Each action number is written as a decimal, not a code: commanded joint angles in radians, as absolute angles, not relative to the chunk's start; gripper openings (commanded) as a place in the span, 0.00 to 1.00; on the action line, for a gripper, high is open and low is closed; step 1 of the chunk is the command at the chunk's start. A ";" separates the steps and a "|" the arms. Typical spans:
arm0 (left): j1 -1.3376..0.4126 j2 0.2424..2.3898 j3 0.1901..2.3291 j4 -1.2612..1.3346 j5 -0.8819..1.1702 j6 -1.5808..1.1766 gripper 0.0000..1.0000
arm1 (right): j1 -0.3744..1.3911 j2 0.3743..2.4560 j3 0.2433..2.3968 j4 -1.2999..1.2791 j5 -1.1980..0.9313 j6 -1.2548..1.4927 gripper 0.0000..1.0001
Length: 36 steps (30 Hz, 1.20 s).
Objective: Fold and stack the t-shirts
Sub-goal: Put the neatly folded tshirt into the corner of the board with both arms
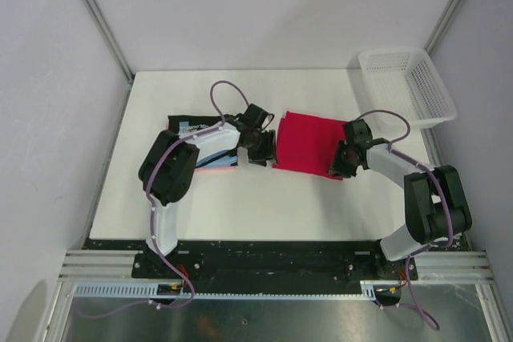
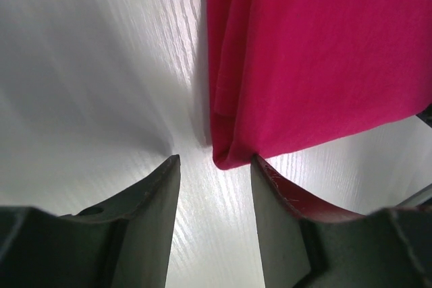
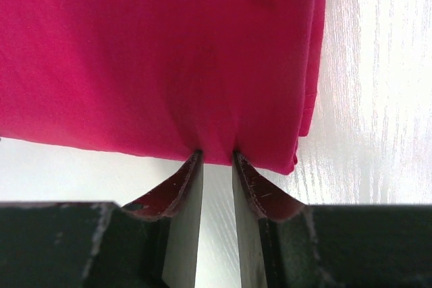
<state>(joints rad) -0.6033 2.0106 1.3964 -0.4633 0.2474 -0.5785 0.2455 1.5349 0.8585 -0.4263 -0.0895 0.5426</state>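
The crimson-pink t-shirt lies folded into a rectangle mid-table. The black t-shirt lies to its left, mostly hidden under the left arm, with a bit of light print showing. My left gripper sits at the crimson shirt's left edge. In the left wrist view its jaws stand apart. The shirt's folded corner lies between the tips, touching only the right finger. My right gripper is at the shirt's near right corner. There the gripper is shut on the hem, and the crimson cloth puckers at the pinch.
A white mesh basket stands at the back right corner of the white table. A thin pink strip shows under the left forearm. Grey walls close in on both sides and the back.
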 commanded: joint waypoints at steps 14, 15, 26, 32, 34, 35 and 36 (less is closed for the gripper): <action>-0.633 2.011 1.334 -0.319 0.274 -0.648 0.43 | 0.257 1.556 0.853 -0.386 -0.079 0.556 0.28; -0.635 2.013 1.333 -0.319 0.272 -0.650 0.38 | 0.258 1.554 0.853 -0.386 -0.080 0.555 0.28; -0.628 1.803 1.102 -0.324 0.208 -0.676 0.00 | 0.208 1.467 0.906 -0.361 -0.095 0.518 0.61; -0.568 1.637 0.898 -0.335 0.179 -0.650 0.00 | 0.170 1.543 0.916 -0.221 -0.154 0.523 0.68; -0.546 1.598 0.856 -0.343 0.169 -0.638 0.00 | 0.169 1.581 0.915 -0.150 -0.189 0.532 0.69; -0.534 1.581 0.842 -0.350 0.159 -0.632 0.00 | 0.171 1.598 0.915 -0.115 -0.207 0.539 0.70; -0.525 1.566 0.832 -0.359 0.148 -0.625 0.00 | 0.171 1.614 0.916 -0.074 -0.226 0.547 0.70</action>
<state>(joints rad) -0.5621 1.6485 0.8745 -0.3279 0.2039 -0.6693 0.1680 1.5566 0.8856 -0.2470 -0.1482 0.5388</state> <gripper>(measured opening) 0.011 0.693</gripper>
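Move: The near-left corner of the folded red t-shirt lies almost at the left hand's open fingertips, about 1 cm back, 2 cm right and 1 cm below; its middle is some 6 cm ahead and 13 cm right. The black printed t-shirt's middle lies about 19 cm left and 6 cm ahead. From the right hand at the near edge, the red t-shirt's near-right corner is about 3 cm right and level, its middle roughly 9 cm ahead and 6 cm left. The left hand eases back and right by a centimetre or two onto the red t-shirt's near-left corner and shuts there, pinching the corner low at the table, then drags it left and back, about 9 cm left and 7 cm back, while turning slightly counter-clockwise. The right hand stays at the near edge by the near-right corner until the left fingers have nearly shut, then opens wide, comes free with a rise of about 2 cm and reaches forward some 5 cm, ending clear to the right of the t-shirt. ##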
